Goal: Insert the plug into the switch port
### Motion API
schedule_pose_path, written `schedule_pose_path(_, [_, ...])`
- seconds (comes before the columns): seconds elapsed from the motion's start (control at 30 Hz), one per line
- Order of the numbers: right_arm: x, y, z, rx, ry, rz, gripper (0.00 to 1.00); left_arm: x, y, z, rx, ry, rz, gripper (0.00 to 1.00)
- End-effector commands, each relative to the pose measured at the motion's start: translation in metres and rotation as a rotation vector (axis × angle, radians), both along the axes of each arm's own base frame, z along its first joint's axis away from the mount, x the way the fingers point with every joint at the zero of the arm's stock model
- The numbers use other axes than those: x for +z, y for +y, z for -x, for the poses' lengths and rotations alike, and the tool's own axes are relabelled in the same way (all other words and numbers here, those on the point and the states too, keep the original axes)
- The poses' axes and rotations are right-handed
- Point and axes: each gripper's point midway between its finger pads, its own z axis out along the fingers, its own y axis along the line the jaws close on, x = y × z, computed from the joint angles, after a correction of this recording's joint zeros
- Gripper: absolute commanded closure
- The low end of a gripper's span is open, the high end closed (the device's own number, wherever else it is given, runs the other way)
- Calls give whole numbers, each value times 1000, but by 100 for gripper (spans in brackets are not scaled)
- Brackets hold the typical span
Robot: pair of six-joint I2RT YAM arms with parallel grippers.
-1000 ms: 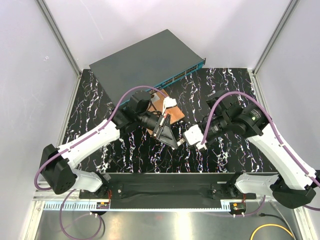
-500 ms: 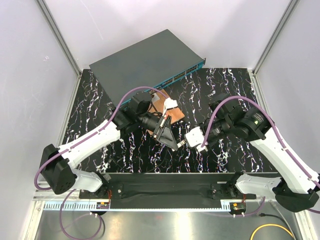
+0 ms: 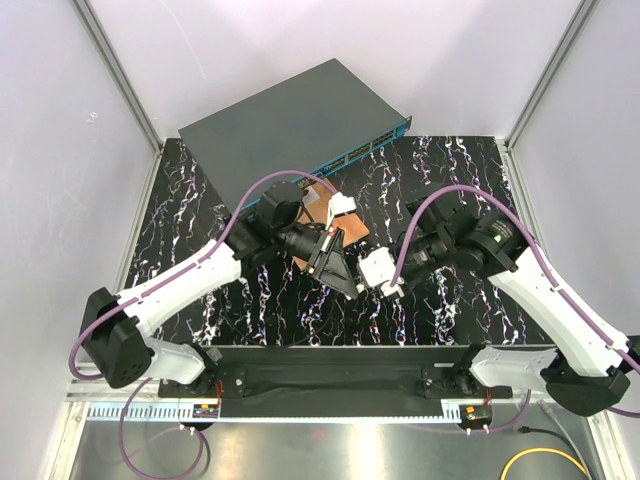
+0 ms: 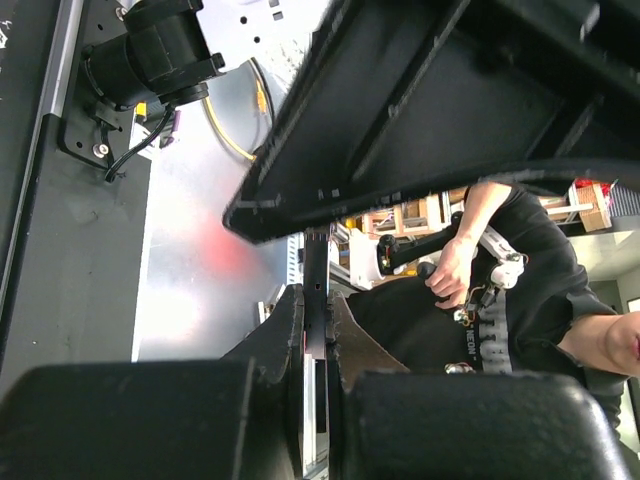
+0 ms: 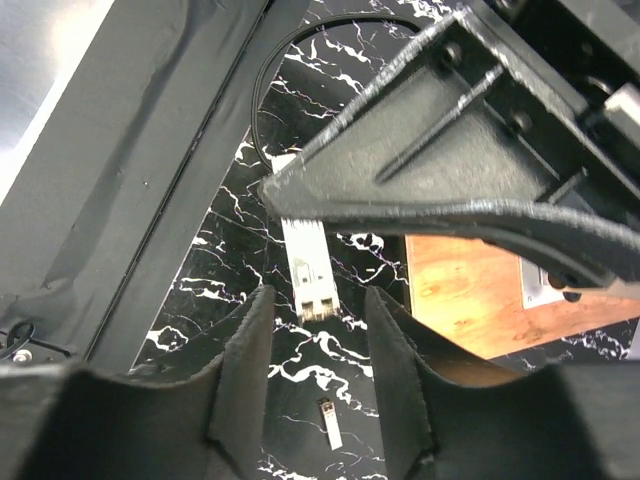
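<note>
The switch (image 3: 295, 125) is a flat dark grey box at the back, its teal port face (image 3: 365, 150) turned toward the front right. My left gripper (image 3: 345, 280) is shut on the plug, a small silver module. In the left wrist view it shows as a thin strip (image 4: 316, 300) pinched between the fingers. My right gripper (image 3: 372, 280) is open and faces the left one. In the right wrist view the plug (image 5: 305, 262) sticks out from under the left gripper's black finger (image 5: 450, 180), its tip level with my open fingertips (image 5: 375, 305), touching neither.
A copper-brown board (image 3: 330, 225) lies under the left wrist between the arms and the switch; it also shows in the right wrist view (image 5: 480, 290). A second small silver module (image 5: 327, 423) lies on the black marbled table. A thin black cable (image 5: 262, 95) curves near the front rail.
My right gripper has moved left toward the left gripper and now stands open close around the plug's tip. The left arm has barely moved and still holds the plug.
</note>
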Motion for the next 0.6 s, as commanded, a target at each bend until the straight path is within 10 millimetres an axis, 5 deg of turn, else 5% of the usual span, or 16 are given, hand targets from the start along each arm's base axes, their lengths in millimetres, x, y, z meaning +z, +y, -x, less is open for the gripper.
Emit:
schedule_pose_path(0.0, [16, 10, 4, 37, -30, -48, 55, 10, -2, 1, -24, -11, 38, 100])
schedule_pose_path(0.43, [6, 7, 1, 41, -76, 7, 79, 6, -6, -3, -12, 21, 20, 100])
schedule_pose_path(0.57, [3, 5, 0, 33, -83, 20, 100, 6, -7, -4, -10, 15, 21, 100])
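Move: Just off the right fingertips, the plug's near end already lies between the open jaws, its middle about 3 cm to the right hand's left, level with it fore and aft and roughly 1 cm lower. The left fingers still hold it, its middle some 2 cm to that hand's right and 1 cm forward. From the right hand, the wooden board lies about 13 cm ahead, 8 cm left and 25 cm below; the switch's middle is some 33 cm ahead, 14 cm left and 15 cm below. Easing about half a centimetre left and as much back onto the plug's near end, the right hand then all but stops while its fingers close from half open to roughly a fifth, pinching the plug from both sides. The left hand stays almost in place and keeps its hold on the other part of the plug. ##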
